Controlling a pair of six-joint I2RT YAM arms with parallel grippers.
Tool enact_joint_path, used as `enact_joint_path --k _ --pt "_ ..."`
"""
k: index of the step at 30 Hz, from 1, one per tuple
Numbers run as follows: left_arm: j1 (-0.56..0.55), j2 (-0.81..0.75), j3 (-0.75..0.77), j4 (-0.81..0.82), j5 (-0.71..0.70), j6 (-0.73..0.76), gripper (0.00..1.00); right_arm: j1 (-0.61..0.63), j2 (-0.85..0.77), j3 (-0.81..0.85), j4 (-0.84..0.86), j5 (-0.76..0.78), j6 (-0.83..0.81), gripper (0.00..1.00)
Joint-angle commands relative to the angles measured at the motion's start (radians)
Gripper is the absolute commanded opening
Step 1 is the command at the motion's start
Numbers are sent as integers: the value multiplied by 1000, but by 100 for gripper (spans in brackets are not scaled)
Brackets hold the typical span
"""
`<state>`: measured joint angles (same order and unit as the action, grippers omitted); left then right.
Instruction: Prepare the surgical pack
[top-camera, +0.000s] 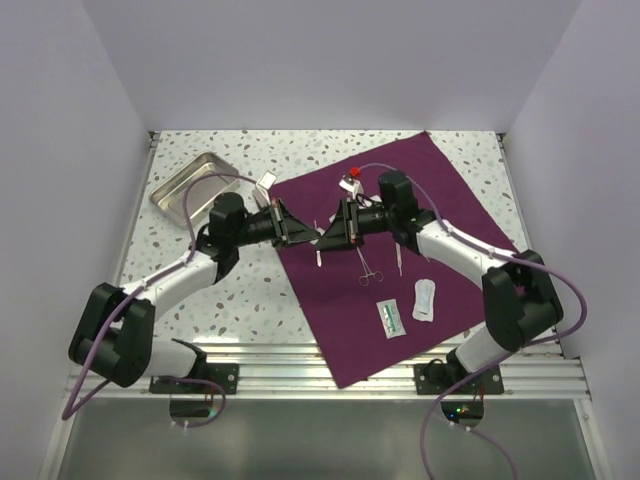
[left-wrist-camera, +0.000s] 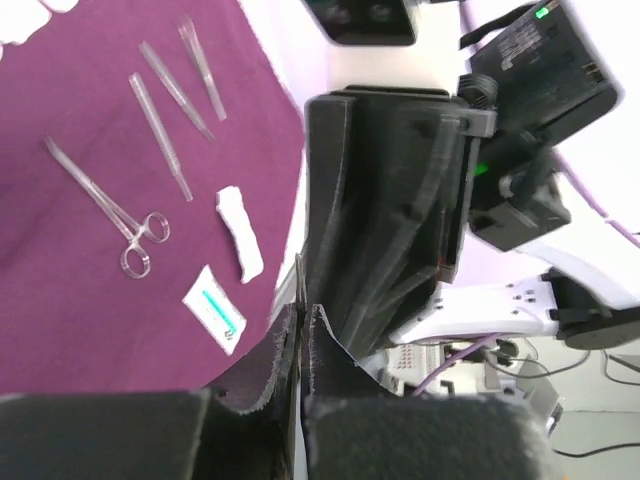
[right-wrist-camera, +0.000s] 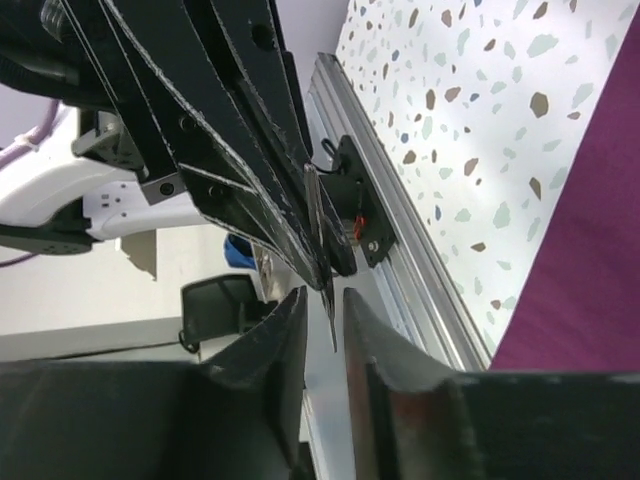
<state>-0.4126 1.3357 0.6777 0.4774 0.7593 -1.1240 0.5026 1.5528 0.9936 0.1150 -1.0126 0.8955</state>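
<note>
The surgical pack (top-camera: 400, 300) is a deep purple cloth spread flat on the right half of the table; it also shows in the left wrist view (left-wrist-camera: 60, 250) and the right wrist view (right-wrist-camera: 590, 250). My two grippers meet tip to tip above its left edge. A thin metal instrument (top-camera: 318, 252) hangs between them. The left gripper (top-camera: 296, 229) is shut on the instrument (left-wrist-camera: 299, 280), its jaws pressed to a slit (left-wrist-camera: 303, 315). The right gripper (top-camera: 328, 234) is closed to a narrow gap (right-wrist-camera: 324, 300) around the instrument's end (right-wrist-camera: 318, 230).
On the cloth lie ring-handled forceps (top-camera: 368, 262), a slim tool (top-camera: 400, 262), a printed packet (top-camera: 391, 318) and a white pad (top-camera: 425, 300). A metal tray (top-camera: 195, 183) sits back left. An aluminium rail (top-camera: 330, 365) runs along the near edge.
</note>
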Motion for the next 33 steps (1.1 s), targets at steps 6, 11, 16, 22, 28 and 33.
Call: enact_joint_path --k 6,11,16,22,28,33 --pt "78 157 391 -692 -127 484 0 1 62 316 -735 342 -435 71" --pt "103 317 753 -1130 -584 805 0 -4 0 310 -844 492 -518 72" --pt "135 456 947 -1223 -924 1050 0 -3 -75 167 -782 460 -504 72" --pt "167 582 1010 -1088 -1288 1354 0 -3 -172 4 -677 447 -510 72" --pt "205 618 967 -849 -1434 1552 0 -7 -198 -68 -678 465 -549 72" --pt "258 730 1022 -829 -1416 1662 0 -32 -174 -79 -643 454 -523 72"
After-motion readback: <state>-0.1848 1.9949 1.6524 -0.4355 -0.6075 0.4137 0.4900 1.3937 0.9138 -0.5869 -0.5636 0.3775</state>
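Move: Both hands have the tweezers pinched between them in mid-air. The tray they go to lies about 32 cm ahead of the left hand, 37 cm to its left and 20 cm below; the leftmost gauze is some 13 cm ahead of that hand, level sideways and on the cloth. From the right hand, the scissors lie about 7 cm ahead, 12 cm right and 21 cm down, and the blue-white packet 8 cm back and 17 cm right. The right fingers open wide and let go of the tweezers, while the left keeps its pinch and carries them towards the tray, first mostly forward, then sweeping left, about 25 cm forward and 30 cm left, sinking a little and rolling well over 90 degrees until its fingers point down. The right hand edges forward, then goes back, down and right about 10 cm towards the scissors, fingers tipping downward. ##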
